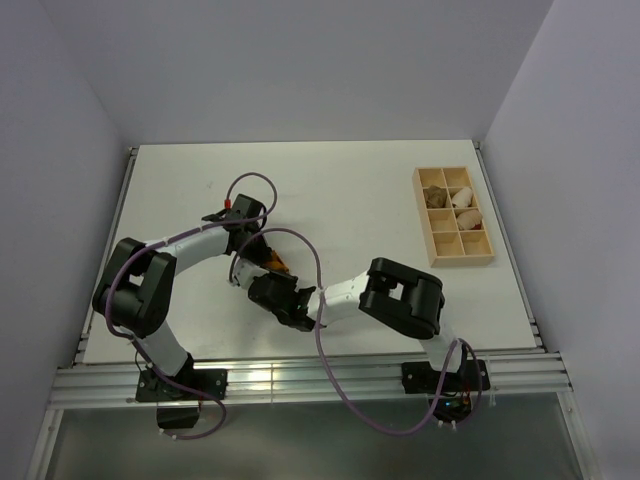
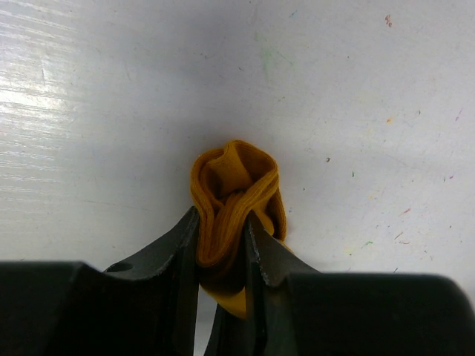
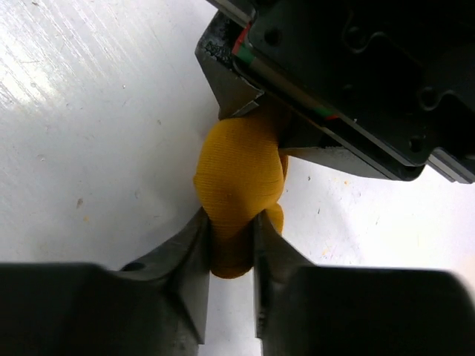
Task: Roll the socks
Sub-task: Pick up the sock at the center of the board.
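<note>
A mustard-orange sock (image 2: 234,174) is bunched into a small roll just above the white table. My left gripper (image 2: 223,222) is shut on one end of it, the folded layers squeezed between its fingers. From the opposite side my right gripper (image 3: 230,222) is shut on the rounded end of the same sock (image 3: 237,174). In the right wrist view the left gripper's black body (image 3: 341,81) is close behind the roll. From above, both grippers meet at the sock (image 1: 277,264) in the near-left middle of the table, the left gripper (image 1: 262,255) just beyond it and the right gripper (image 1: 283,283) just in front.
A wooden compartment tray (image 1: 424,220) sits at the far right and holds small brown, tan and cream bundles (image 1: 466,215). Purple cables loop over both arms near the sock. White walls close in the table at the back and sides.
</note>
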Controlling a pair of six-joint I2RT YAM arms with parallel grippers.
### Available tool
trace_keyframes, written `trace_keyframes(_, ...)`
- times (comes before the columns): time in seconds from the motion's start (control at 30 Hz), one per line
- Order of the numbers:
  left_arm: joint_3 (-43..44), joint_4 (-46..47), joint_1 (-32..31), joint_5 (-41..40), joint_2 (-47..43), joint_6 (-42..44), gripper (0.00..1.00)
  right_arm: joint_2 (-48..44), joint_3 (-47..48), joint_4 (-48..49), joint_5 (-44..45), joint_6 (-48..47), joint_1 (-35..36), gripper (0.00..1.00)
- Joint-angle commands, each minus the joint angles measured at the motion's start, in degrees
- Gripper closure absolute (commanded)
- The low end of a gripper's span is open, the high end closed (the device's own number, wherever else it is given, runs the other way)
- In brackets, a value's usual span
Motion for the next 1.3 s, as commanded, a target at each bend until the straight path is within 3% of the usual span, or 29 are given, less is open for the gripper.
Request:
trace_keyframes(0.0,-0.2,-2.7,-1.2,3.3,1.8,1.6,0.76,2.9,0.8,-4.4,-5.2,4.0,-1.8,0.81)
trace_keyframes(0.03,-0.2,-2.7,-1.2,3.4,1.8,1.6,0.75,3.0,0.8,-5.7,-5.6,4.2,-2.1,0.90)
trace_keyframes(0.13,-0.3,-2.7,-1.2,3.0,1.1,1.4,0.70,2.4,1.0,-8.8,-9.8,6.1,-2.9,1.00)
trace_keyframes(0.2,-0.5,-2.4,-1.1,2.0,0.3,0.8,0.65,1.4,0.7,-10.2,-13.1,7.1,-3.4,1.00)
trace_keyframes(0.33,-0.6,-1.8,0.6,1.3,-2.9,-0.3,0.41,0.5,0.3,-13.8,-16.6,8.0,-4.5,1.00)
trace_keyframes(0.53,-0.7,-1.2,5.5,0.6,-8.6,-0.7,0.24,-0.5,-0.4,-16.8,-19.6,9.0,-4.8,1.00)
trace_keyframes(0.77,0.3,-1.2,16.1,-0.5,-16.3,0.7,0.22,-1.5,0.1,-21.4,-28.9,11.4,-5.4,1.00)
trace_keyframes(1.0,-5.8,2.3,25.9,5.9,-26.9,5.1,0.22,-7.3,-1.2,-21.3,-38.6,17.5,-11.9,1.00)
trace_keyframes(1.27,-8.6,0.5,31.0,6.2,-36.6,12.4,0.22,-15.7,-2.0,-24.5,-35.5,22.4,-19.1,1.00)
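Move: Between the two hands lies the bunched orange sock, already gripped by both. Its middle is about 3 cm right and 1 cm back of the left hand, and about 3 cm straight ahead of the right, at finger height. The divided tray stands well off to the right, some 45 cm right and 15 cm ahead of the right hand, or about 46 cm right and 11 cm ahead of the left. Opening its fingers, the left hand lets go of the sock, then swings left and up, about 17 cm across and 13 cm higher. The right hand keeps its pinch on the near end of the sock, staying almost in place while it tips its fingers down by some 30 degrees; late on it carries the sock about 4 cm to the right. ##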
